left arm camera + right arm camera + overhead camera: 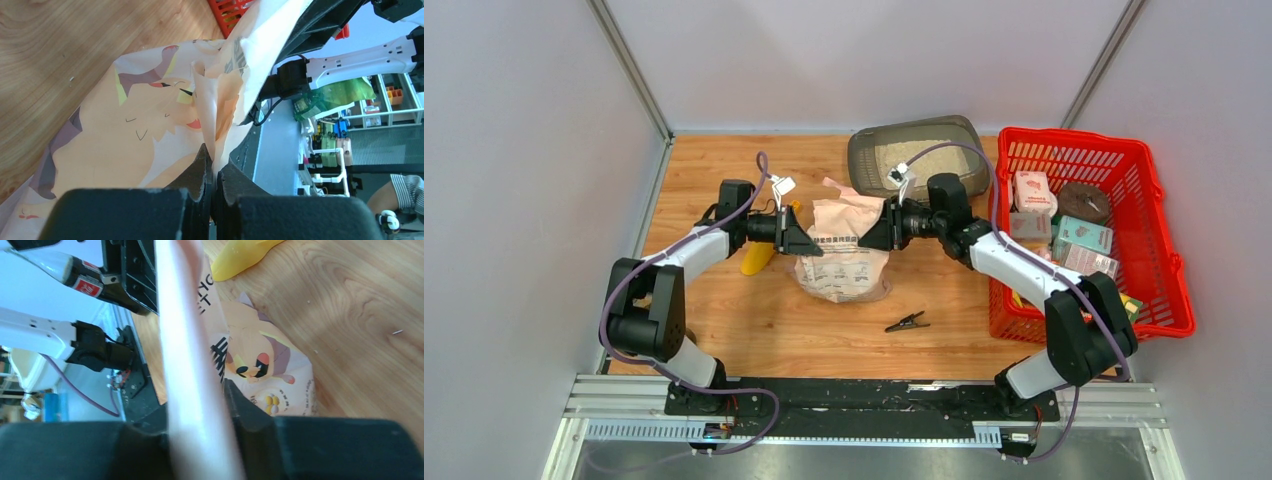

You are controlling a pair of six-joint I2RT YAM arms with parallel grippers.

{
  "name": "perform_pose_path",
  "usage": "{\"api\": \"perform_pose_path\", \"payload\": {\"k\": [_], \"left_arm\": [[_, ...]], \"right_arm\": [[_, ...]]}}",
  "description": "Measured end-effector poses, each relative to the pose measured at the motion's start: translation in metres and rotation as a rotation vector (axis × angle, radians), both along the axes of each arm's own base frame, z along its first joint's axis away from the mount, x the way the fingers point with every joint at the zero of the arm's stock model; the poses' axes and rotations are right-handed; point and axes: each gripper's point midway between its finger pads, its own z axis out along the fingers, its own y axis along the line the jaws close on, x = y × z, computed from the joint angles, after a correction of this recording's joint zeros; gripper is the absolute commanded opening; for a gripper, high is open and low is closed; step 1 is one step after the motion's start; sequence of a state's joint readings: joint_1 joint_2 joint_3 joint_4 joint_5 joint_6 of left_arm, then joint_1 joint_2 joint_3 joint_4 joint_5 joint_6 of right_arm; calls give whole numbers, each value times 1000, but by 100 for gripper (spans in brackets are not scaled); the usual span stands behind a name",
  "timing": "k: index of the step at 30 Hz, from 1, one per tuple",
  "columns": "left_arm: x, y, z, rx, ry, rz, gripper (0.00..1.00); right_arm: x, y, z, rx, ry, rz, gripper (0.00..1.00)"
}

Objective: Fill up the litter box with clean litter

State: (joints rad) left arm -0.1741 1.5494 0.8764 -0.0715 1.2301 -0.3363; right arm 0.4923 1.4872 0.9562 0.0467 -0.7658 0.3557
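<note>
The litter box (860, 152) lies at the back of the table with clean litter (927, 158) spread inside it. In the middle stands a pale printed litter bag (844, 262). My left gripper (812, 244) is shut on the crumpled film at the bag's upper left; in the left wrist view its jaws (216, 162) pinch that film (210, 120). My right gripper (872, 232) is closing on the bag's upper right. In the right wrist view a pale strip of the bag (187, 365) fills the gap between its fingers (200, 400).
A yellow scoop (757, 258) lies just left of the bag, partly under the left gripper. A black clip (907, 322) rests on the wood in front of the bag. A red mesh basket (1169, 250) with several packages stands at the right.
</note>
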Motion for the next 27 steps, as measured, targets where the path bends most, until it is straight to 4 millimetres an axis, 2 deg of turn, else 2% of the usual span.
{"api": "perform_pose_path", "payload": {"k": [1, 4, 7, 11, 16, 21, 27], "left_arm": [[0, 0, 0, -2, 4, 3, 0], [1, 2, 1, -8, 24, 10, 0], [-1, 6, 2, -19, 41, 8, 0], [-18, 10, 4, -9, 88, -49, 0], [-17, 12, 12, -26, -10, -204, 0], [-42, 17, 7, -49, 190, -201, 0], [-48, 19, 7, -61, 315, -186, 0]], "right_arm": [[-1, 0, 1, 2, 3, 5, 12], [1, -1, 4, 23, 52, 23, 0], [2, -2, 4, 53, 162, 61, 0], [-2, -4, 2, 75, 355, 110, 0], [-5, -9, 4, 99, 538, 111, 0], [-17, -9, 3, 119, 744, 134, 0], [-16, -7, 0, 121, 906, 133, 0]]}}
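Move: The left hand already grips the litter bag's left edge, the bag's middle about 5 cm to its right, 1 cm back and 8 below. From the half-open right hand, with the bag's right edge already between its fingers, that middle is about 4 cm left, 3 back and 9 below. The litter box lies about 17 cm ahead and 11 right of the right hand, the black clip 16 back and 9 right; both are some 16 lower. Rolling forward about its finger line, the right hand shuts fully on the bag's right edge, then turns its upper side some 50 degrees towards the litter box while easing back a little. The left hand keeps its pinch and draws the bag's left side back about 5 cm and slightly left, rolling forward more gently and turning a little clockwise. ##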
